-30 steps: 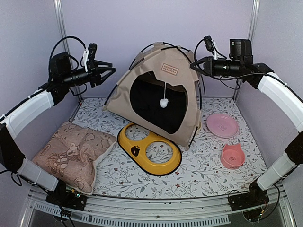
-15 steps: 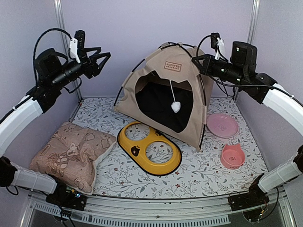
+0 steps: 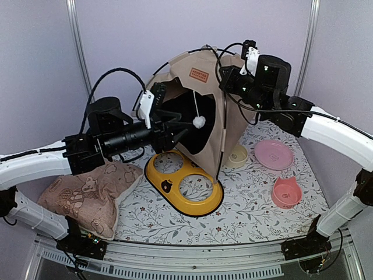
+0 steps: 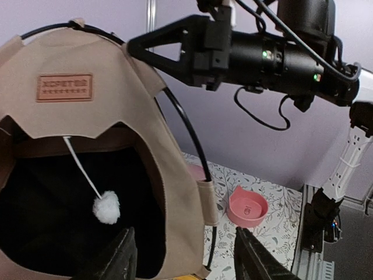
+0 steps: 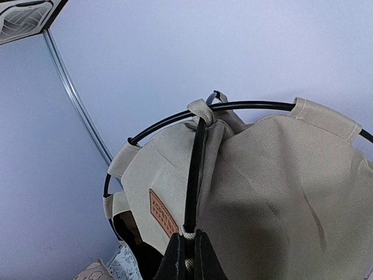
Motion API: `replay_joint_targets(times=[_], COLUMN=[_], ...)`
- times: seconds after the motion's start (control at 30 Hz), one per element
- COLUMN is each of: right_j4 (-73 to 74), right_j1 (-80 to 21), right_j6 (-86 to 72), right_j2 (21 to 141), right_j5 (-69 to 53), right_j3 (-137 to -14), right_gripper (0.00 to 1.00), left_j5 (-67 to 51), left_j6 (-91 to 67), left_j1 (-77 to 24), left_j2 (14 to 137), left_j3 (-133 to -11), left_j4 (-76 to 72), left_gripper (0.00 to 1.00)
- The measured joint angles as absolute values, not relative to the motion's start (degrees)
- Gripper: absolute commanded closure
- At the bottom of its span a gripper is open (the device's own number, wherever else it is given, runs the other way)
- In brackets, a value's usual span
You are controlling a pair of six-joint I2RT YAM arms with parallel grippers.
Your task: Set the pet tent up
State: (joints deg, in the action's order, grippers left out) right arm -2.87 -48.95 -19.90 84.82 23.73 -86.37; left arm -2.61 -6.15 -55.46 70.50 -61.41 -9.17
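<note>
The tan pet tent (image 3: 175,79) is tipped up at the back of the table, its dark opening facing front-left. A white pompom (image 3: 199,122) dangles in the opening. My right gripper (image 3: 224,77) is at the tent's upper right. In the right wrist view this gripper (image 5: 189,240) is shut on a black pole (image 5: 195,169) next to the brown label (image 5: 162,213). My left gripper (image 3: 178,131) reaches in front of the opening. Its jaws (image 4: 183,245) are open beside the pompom (image 4: 106,207) without touching it.
A yellow double-bowl tray (image 3: 183,184) lies just in front of the tent. The pinkish cushion (image 3: 87,195) sits at the front left. A pink plate (image 3: 274,154), a pink cat-eared bowl (image 3: 285,192) and a small cream bowl (image 3: 238,155) are on the right.
My left arm has swung down from the upper left to the tent's opening. My right gripper has pulled the tent up and leftward, tilting it and exposing the cream bowl.
</note>
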Motion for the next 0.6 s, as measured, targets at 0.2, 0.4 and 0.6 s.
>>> replay_joint_targets(times=[0.2, 0.4, 0.6], right_j4=[-3.51, -4.25, -4.93], right_j1=[-54.0, -56.86, -57.8], right_j6=[-19.92, -19.57, -19.11], right_j2=[91.72, 95.79, 97.41], right_j5=[36.32, 44.51, 47.77], right_j3=[-90.19, -94.98, -98.72], right_gripper=[1.0, 1.0, 1.0], left_j5=[5.15, 12.27, 16.91], left_j6=[-8.1, -10.26, -11.99], left_j1=[-65.36, -67.4, -67.4], left_j2=[75.46, 77.3, 80.29], left_j3=[-60.93, -60.9, -60.93], left_j4=[-9.17, -9.5, -9.85], left_gripper=[0.43, 0.43, 0.41])
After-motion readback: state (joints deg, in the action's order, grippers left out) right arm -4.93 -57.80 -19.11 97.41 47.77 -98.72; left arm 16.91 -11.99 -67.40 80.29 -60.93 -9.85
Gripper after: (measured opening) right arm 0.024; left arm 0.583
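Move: The sleeved pole at the tent's front right leg is what my open left hand wants: its lower sleeve hangs about 12 cm to the right, 3 cm farther out and 6 cm lower. The white pom-pom is some 9 cm ahead, 5 cm right and 4 cm lower; the yellow tray lies almost straight below, roughly 37 cm down. From my right hand, pinching that pole higher up, the sleeve is about 17 cm below and 9 cm back, level sideways. I bring my hands together across the tent's front. My left, fingers still half open, drops about 7 cm and goes 5 cm right towards the sleeved pole, first drawing back, then easing forward again as it sinks. My right keeps its pinch and carries the pole some 3 cm left, dipping and coming back up while turning about 15 degrees clockwise. ##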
